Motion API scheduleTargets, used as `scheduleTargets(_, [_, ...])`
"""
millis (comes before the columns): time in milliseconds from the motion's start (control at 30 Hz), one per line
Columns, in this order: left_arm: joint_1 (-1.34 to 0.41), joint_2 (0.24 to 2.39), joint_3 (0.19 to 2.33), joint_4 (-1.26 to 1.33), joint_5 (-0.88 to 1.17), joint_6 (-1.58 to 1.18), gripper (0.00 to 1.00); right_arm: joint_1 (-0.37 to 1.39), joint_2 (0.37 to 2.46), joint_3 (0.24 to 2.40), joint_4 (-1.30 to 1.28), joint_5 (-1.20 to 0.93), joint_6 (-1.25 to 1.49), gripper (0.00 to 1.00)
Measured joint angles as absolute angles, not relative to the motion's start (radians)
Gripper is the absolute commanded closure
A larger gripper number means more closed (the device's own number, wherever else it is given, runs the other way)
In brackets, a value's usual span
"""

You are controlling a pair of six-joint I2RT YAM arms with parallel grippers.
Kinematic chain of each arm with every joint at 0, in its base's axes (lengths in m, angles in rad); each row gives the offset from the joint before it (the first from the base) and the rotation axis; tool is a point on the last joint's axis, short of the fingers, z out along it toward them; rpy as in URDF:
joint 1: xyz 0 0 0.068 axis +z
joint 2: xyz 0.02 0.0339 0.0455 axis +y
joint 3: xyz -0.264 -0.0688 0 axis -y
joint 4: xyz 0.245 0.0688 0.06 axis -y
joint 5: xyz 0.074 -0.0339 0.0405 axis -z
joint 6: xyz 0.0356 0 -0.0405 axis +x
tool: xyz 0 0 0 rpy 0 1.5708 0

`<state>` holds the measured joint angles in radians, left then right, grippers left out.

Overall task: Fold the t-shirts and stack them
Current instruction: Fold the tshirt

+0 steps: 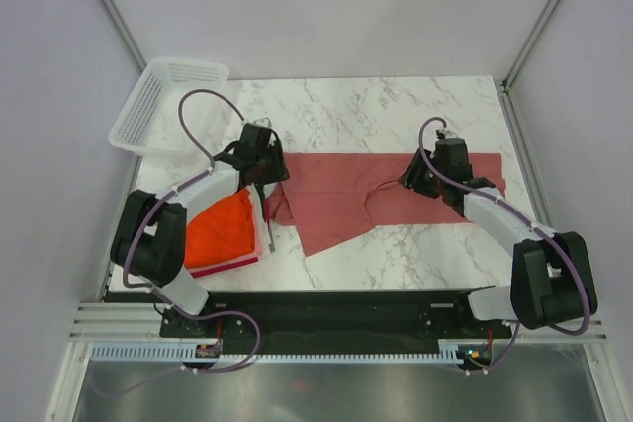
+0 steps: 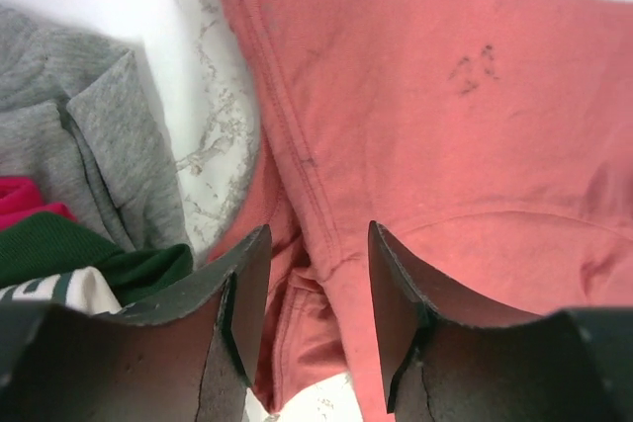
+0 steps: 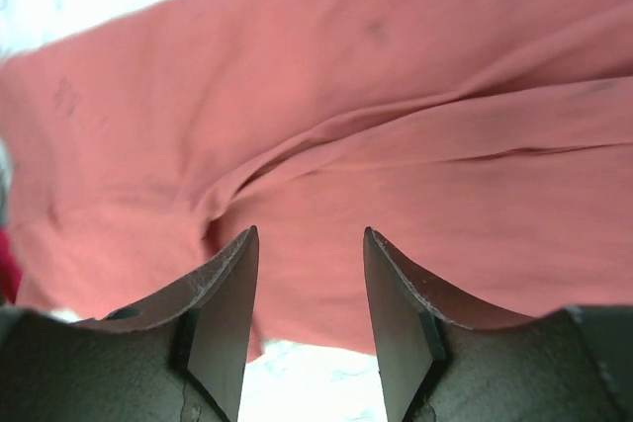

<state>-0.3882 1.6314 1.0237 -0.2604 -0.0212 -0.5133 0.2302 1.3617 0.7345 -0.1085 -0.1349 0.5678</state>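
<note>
A dusty pinkish-red t-shirt (image 1: pixel 376 195) lies spread across the marble table, creased, with a flap hanging toward the front. My left gripper (image 1: pixel 265 185) hovers at its bunched left end. In the left wrist view this gripper (image 2: pixel 318 234) is open, with the shirt's seamed edge (image 2: pixel 297 145) below the gap. My right gripper (image 1: pixel 413 183) is over the shirt's right half. The right wrist view shows it (image 3: pixel 311 234) open above wrinkled cloth (image 3: pixel 396 145), gripping nothing. A stack of folded t-shirts topped by an orange-red one (image 1: pixel 220 229) sits front left.
A white mesh basket (image 1: pixel 163 106) hangs over the back left table corner. In the left wrist view a grey shirt (image 2: pixel 69 116), a green and white piece (image 2: pixel 59 254) and a bit of bright pink cloth (image 2: pixel 20 200) lie left of the fingers. Walls enclose the table.
</note>
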Motion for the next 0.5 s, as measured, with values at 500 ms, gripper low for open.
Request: scheduleTargets(500, [-0.655, 1.806, 1.373, -0.253, 0.102, -0.477, 0.49, 0.167, 1.623, 1.035, -0.226, 0.06, 0.485, 0.52])
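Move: The left hand heads for the middle of the red t-shirt's far edge, about 18 cm to its right, 6 cm ahead and 3 cm below; the stacked orange t-shirt lies roughly 18 cm left and 15 cm back. The right hand's spot on that same edge is about 9 cm ahead, 4 cm right and 6 cm below, with the t-shirt's raised crease level with that hand, some 5 cm left. Open-fingered, the left sweeps about 16 cm right, rising; the right reaches 7 cm forward-right towards the far edge. ##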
